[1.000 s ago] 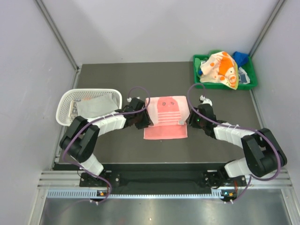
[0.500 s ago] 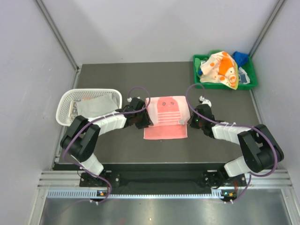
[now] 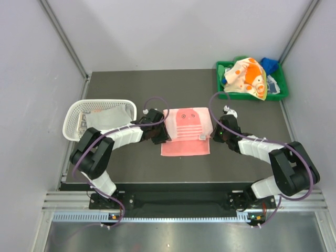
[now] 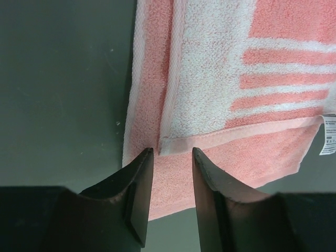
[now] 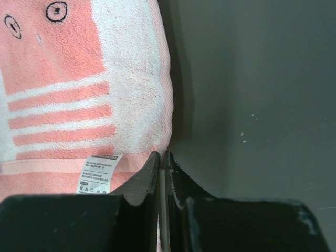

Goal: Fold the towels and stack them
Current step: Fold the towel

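Note:
The pink towel with the striped rabbit face lies flat in the middle of the table, its far part folded over towards me and a plain pink strip showing at the near edge. My left gripper is at its left edge. In the left wrist view the left gripper is open, and the folded layer's corner on the towel lies between the tips. My right gripper is at the towel's right edge. In the right wrist view the right gripper is shut, with a thin strip of the towel's edge pinched between the jaws.
A white perforated basket at the left holds a grey-white towel. A green tray at the back right holds an orange-patterned towel and a blue towel. A white care label sits by the right gripper.
The right arm has shifted slightly. The towel and the left gripper look unchanged.

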Robot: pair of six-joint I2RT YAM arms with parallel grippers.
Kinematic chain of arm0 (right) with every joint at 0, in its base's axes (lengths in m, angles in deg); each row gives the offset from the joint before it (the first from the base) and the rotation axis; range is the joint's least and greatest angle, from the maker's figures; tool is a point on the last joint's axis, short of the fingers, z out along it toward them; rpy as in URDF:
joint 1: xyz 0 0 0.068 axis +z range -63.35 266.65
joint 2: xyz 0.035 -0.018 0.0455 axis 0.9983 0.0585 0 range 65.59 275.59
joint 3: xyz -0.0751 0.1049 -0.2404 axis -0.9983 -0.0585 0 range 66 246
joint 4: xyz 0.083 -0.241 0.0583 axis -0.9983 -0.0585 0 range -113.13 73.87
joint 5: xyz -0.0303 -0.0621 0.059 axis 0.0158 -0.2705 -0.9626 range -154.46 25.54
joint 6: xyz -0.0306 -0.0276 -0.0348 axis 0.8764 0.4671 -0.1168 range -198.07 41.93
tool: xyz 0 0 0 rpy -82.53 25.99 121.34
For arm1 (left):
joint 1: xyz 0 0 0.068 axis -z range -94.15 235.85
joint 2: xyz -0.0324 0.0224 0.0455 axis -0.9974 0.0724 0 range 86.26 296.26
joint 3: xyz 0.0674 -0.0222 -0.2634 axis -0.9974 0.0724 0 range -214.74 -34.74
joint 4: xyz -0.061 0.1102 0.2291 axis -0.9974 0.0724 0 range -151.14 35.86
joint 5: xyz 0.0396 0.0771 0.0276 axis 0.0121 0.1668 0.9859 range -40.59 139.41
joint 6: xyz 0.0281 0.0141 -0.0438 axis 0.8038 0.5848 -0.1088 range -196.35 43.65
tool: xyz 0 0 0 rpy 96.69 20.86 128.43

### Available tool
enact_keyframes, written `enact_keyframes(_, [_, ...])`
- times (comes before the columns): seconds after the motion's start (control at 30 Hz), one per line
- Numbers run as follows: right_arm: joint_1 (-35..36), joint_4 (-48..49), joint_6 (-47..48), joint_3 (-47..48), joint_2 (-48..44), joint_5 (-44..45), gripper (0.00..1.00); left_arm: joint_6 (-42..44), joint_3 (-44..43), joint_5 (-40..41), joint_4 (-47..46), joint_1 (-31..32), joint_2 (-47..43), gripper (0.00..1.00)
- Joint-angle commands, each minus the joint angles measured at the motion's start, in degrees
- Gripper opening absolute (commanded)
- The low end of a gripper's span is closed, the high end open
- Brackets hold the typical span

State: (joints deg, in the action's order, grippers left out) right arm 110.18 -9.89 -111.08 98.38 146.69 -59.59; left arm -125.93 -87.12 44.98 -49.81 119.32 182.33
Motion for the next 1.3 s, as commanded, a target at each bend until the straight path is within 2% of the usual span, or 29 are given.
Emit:
enact_keyframes(0.0, [0.73,0.7,0.58,2.34,-1.65,0.15,0.02,0.89,-2.29,2.14,1.06,0.28,-0.36,0.41])
enact_keyframes(0.27, [0.73,0.09,0.58,2.77,-2.35,-0.29,0.02,1.51,-3.52,1.79,1.15,0.19,1.66,0.4])
enact_keyframes(0.63, [0.73,-1.58,1.11,4.09,-4.55,-0.64,0.02,1.86,-4.31,1.97,1.85,0.19,2.8,0.31])
enact_keyframes(0.87, [0.73,-2.46,1.29,4.71,-5.51,-1.0,0.02,2.12,-5.27,2.32,2.46,0.19,2.54,0.2])
enact_keyframes(1.1, [0.82,-2.64,1.37,4.88,-5.86,-1.26,0.02,2.74,-6.24,2.14,2.91,0.28,2.54,0.0])
enact_keyframes(1.27, [0.73,-2.46,1.29,4.71,-5.69,-1.44,0.02,3.0,-6.33,1.97,3.17,0.19,2.8,0.0])
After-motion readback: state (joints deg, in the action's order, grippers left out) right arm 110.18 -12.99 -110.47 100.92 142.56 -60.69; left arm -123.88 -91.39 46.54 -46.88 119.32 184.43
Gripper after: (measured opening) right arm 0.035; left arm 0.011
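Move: My left fingers straddle the near left corner of the towel's top flap, which lies about 1 cm ahead and 1 cm below. From that hand the care label is some 14 cm right and 1 cm ahead, and the middle of the lower layer's near hem 7 cm back and 7 cm right. My right hand already pinches the flap's right corner; from it the left corner is about 17 cm left and level, the label 4 cm left and level. I close my left fingers from under half open to shut on the flap's near left corner, creeping about 1 cm forward as they come together and staying low over the lower layer. After a brief hold, my right hand, still shut on the right corner, lifts it about 3 cm straight up. ##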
